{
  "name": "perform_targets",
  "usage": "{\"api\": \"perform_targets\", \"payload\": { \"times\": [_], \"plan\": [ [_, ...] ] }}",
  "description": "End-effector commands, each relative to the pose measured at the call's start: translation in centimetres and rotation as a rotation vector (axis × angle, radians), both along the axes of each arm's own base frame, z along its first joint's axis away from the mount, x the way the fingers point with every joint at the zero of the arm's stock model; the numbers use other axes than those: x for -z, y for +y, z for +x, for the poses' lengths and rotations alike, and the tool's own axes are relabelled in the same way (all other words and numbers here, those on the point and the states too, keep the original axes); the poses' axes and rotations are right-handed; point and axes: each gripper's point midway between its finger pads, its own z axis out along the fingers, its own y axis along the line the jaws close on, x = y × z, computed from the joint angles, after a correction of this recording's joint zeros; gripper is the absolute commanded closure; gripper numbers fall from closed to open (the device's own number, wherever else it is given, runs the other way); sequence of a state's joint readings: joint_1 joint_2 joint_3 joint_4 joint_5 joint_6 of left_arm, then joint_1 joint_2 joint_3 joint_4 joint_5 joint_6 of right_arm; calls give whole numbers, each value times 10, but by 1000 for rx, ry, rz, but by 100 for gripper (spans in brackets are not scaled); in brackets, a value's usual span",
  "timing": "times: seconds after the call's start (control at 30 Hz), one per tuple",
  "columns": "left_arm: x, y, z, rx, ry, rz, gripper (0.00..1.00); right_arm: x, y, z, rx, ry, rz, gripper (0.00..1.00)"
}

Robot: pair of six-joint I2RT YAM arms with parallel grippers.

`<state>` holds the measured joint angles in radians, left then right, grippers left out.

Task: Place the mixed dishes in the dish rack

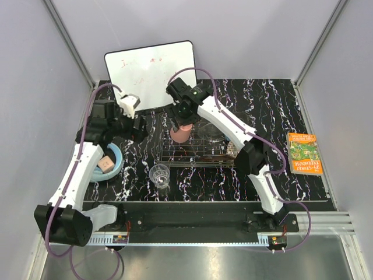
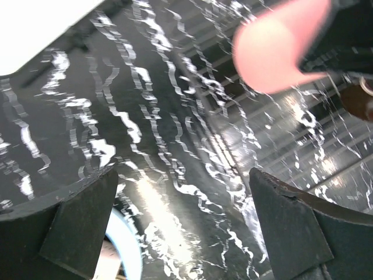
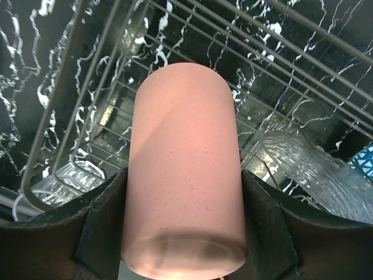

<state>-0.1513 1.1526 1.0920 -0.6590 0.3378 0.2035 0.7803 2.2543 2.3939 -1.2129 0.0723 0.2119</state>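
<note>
My right gripper (image 3: 184,195) is shut on the pink plastic cup (image 3: 183,157), a finger on either side of it. From above, the cup (image 1: 180,133) hangs over the back left corner of the dark wire dish rack (image 1: 198,156). A clear glass bowl (image 3: 309,169) lies in the rack, and a blue patterned bowl (image 3: 364,160) shows at the right edge of the right wrist view. A clear glass (image 1: 159,174) tumbler stands on the table in front of the rack. My left gripper (image 2: 182,195) is open over bare marble left of the rack, with the cup (image 2: 280,44) beyond it.
A plain light-blue bowl (image 1: 108,162) with a small block in it sits near the left arm. A white whiteboard (image 1: 150,73) leans at the back. An orange book (image 1: 304,153) lies at the far right. Grey walls close in on the left and right sides.
</note>
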Motion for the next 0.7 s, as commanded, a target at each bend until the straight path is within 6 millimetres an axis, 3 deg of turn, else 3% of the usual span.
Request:
{"api": "perform_targets", "payload": {
  "times": [0.0,0.5,0.67],
  "plan": [
    [-23,11,2,-8,-51,-53,1,-4,0,-2,-15,-33,-49,100],
    [-22,22,-5,-33,-53,-89,1,49,20,5,-52,14,-104,100],
    [-18,21,-5,-27,-35,-102,1,56,23,11,-69,2,-112,100]
  ]
}}
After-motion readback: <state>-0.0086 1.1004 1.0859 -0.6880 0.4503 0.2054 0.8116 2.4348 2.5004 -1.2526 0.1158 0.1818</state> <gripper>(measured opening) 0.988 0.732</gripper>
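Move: Down on the left part of the dish rack's floor is the spot for the pink cup already in the right hand, roughly 12 cm below that hand, 2 cm ahead and 3 cm to its left. The clear bowl lies about 11 cm right and 1 cm ahead; the plate 13 cm right and 8 cm back; the clear glass 11 cm left and 17 cm back. From the left hand the spot is some 7 cm ahead, 15 cm right and 16 cm down. Lowering the pink cup into the left part of the rack, the right hand sinks about 6 cm, slowly at first and then faster, and eases to a stop low over the wires. Its grip stays unchanged while the wrist rolls some 7 degrees, bringing the fingers nearer to straight down. The wide-open left hand draws about 3 cm left, away from the rack, rising slightly. ##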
